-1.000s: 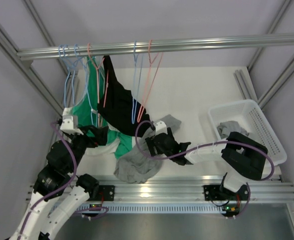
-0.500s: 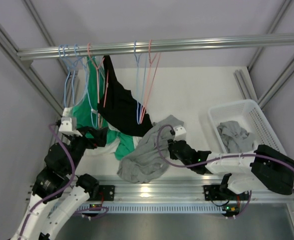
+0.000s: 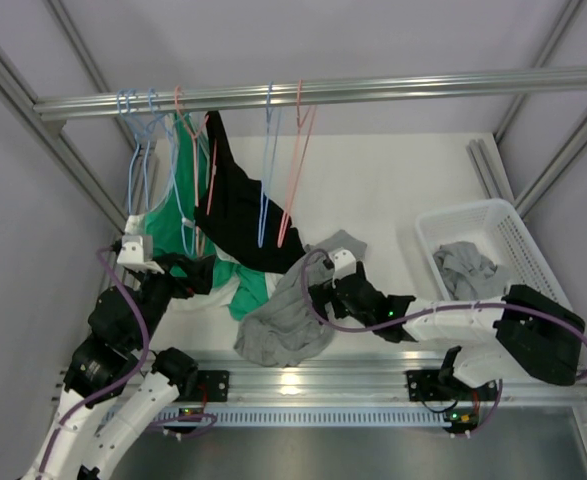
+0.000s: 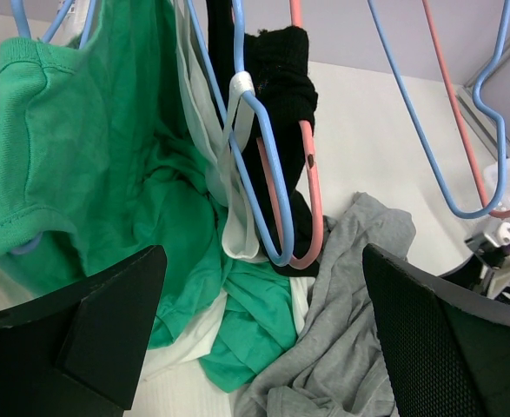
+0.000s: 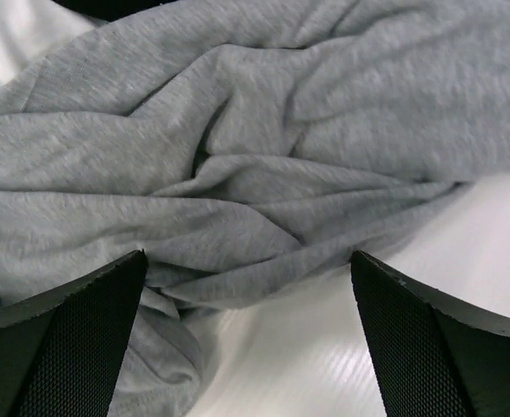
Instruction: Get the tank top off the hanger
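The grey tank top lies crumpled on the table, off any hanger, and shows in the left wrist view and the right wrist view. My right gripper hovers low over its right edge, open, with nothing between the fingers. An empty blue hanger and an empty pink hanger hang from the rail. My left gripper is open and empty, facing the hung clothes.
A black garment, a green garment and a white one hang on other hangers at the left, their ends draped on the table. A white basket at the right holds another grey cloth.
My right arm pulled back from the hangers and now sits over the grey cloth's right edge. The blue and pink hangers swung back to hang straighter. The left arm has stayed put.
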Robot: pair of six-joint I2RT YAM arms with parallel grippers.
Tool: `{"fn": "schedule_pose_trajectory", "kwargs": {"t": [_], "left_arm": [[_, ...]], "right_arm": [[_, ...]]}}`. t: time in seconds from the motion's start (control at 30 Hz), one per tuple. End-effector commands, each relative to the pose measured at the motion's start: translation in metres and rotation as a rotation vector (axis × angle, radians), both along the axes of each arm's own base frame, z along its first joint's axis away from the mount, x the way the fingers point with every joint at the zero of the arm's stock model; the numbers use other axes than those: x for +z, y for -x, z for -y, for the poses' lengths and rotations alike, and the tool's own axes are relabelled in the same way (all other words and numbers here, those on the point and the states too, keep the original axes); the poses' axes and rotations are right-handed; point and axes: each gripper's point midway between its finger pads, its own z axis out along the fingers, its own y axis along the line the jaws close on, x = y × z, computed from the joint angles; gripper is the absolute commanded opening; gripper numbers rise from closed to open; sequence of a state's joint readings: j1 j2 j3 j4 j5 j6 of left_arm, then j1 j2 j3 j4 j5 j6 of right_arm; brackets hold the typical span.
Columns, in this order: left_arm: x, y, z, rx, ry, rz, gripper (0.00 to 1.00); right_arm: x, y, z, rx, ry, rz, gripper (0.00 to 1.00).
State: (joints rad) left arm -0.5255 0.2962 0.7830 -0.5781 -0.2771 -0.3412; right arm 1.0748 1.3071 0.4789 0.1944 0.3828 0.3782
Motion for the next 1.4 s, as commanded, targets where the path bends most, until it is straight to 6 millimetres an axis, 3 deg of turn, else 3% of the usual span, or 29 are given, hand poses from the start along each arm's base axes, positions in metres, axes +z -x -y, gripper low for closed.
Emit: {"fn": "schedule_pose_trajectory", "kwargs": {"t": [0.0,0.13,0.23,0.27,0.33,0.37,0.43,0.5,0.63,0.67,0.73,0.8,0.9,0.93,1.0,1.03,1.1,1.17,1.2,1.23,1.37], "left_arm": [[0.004,0.001,0.002,-0.013,0.005,0.019,0.99],[0.003,0.001,0.002,-0.016,0.002,0.018,0.99],[0.005,0.001,0.002,-0.016,0.003,0.023,0.99],[0.004,0.001,0.002,-0.016,0.003,0.023,0.99],[0.005,0.002,0.001,-0.015,0.005,0.027,0.99],[0.005,0.002,0.001,-0.013,0.005,0.025,0.99],[0.004,0.001,0.002,-0.015,0.003,0.023,0.99],[0.004,0.001,0.002,-0.013,0.002,0.021,0.99],[0.005,0.001,0.002,-0.012,0.004,0.022,0.99],[0.005,0.001,0.001,-0.010,0.003,0.023,0.99],[0.005,0.001,0.001,-0.008,0.006,0.022,0.99],[0.005,0.000,0.001,-0.007,0.005,0.021,0.99],[0.005,0.000,0.000,-0.002,0.009,0.023,0.99],[0.005,0.000,0.000,-0.002,0.008,0.023,0.99],[0.005,0.000,-0.001,0.001,0.009,0.023,0.99],[0.005,0.000,-0.001,0.003,0.010,0.024,0.99],[0.005,0.000,-0.001,0.004,0.011,0.024,0.99],[0.006,0.001,-0.002,0.007,0.014,0.026,0.99],[0.006,0.001,-0.002,0.009,0.014,0.028,0.99],[0.005,0.001,-0.002,0.010,0.013,0.025,0.99],[0.007,0.002,-0.003,0.014,0.018,0.032,0.99]], "right_arm": [[0.000,-0.009,-0.021,0.053,0.017,0.003,0.99],[-0.023,-0.020,-0.021,0.004,0.073,-0.028,0.98],[-0.039,-0.026,-0.006,-0.089,0.109,-0.037,0.76],[-0.038,-0.026,-0.002,-0.114,0.102,-0.033,0.55],[-0.038,-0.025,0.010,-0.171,0.085,-0.030,0.45],[-0.031,-0.025,0.011,-0.179,0.063,-0.021,0.35],[-0.020,-0.024,0.018,-0.191,0.034,0.003,0.25],[-0.009,-0.023,0.022,-0.194,0.012,0.021,0.00],[0.035,-0.021,0.031,-0.201,-0.088,0.091,0.00],[0.064,-0.021,0.032,-0.195,-0.158,0.135,0.00],[0.094,-0.021,0.039,-0.205,-0.212,0.177,0.00],[0.145,-0.020,0.050,-0.217,-0.316,0.263,0.00],[0.183,-0.016,0.071,-0.233,-0.333,0.328,0.00],[0.205,-0.014,0.076,-0.241,-0.364,0.355,0.00],[0.219,-0.012,0.083,-0.228,-0.334,0.379,0.00],[0.240,-0.012,0.087,-0.235,-0.357,0.405,0.00],[0.254,-0.012,0.095,-0.238,-0.331,0.435,0.00],[0.281,-0.013,0.106,-0.265,-0.326,0.485,0.00],[0.286,-0.013,0.112,-0.281,-0.305,0.494,0.00],[0.307,-0.013,0.122,-0.312,-0.319,0.521,0.00],[0.351,-0.011,0.151,-0.382,-0.303,0.599,0.00]]}}
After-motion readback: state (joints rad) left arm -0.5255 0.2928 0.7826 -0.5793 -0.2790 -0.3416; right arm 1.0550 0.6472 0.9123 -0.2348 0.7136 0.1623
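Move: The grey tank top lies loose on the table right under the right hand, its middle about 4 cm below, some 4 cm to the left and 1 cm back. The black top's lower end is around 8 cm ahead and 8 cm left; the end of the green cloth lies level with the hand, some 14 cm left. The white basket sits about 35 cm right and 8 cm ahead. From the left hand, the tank top lies about 19 cm right, level in reach, 28 cm below. The right hand's open fingers dip about 3 cm onto the grey tank top, easing slightly forward, then shut on a bunch of the cloth while starting to slide right. Holding it, the hand lifts fast, some 30 cm or more, and drifts about 10 cm right towards the basket, the fingers tipping up by some 30 degrees and swinging clockwise. ##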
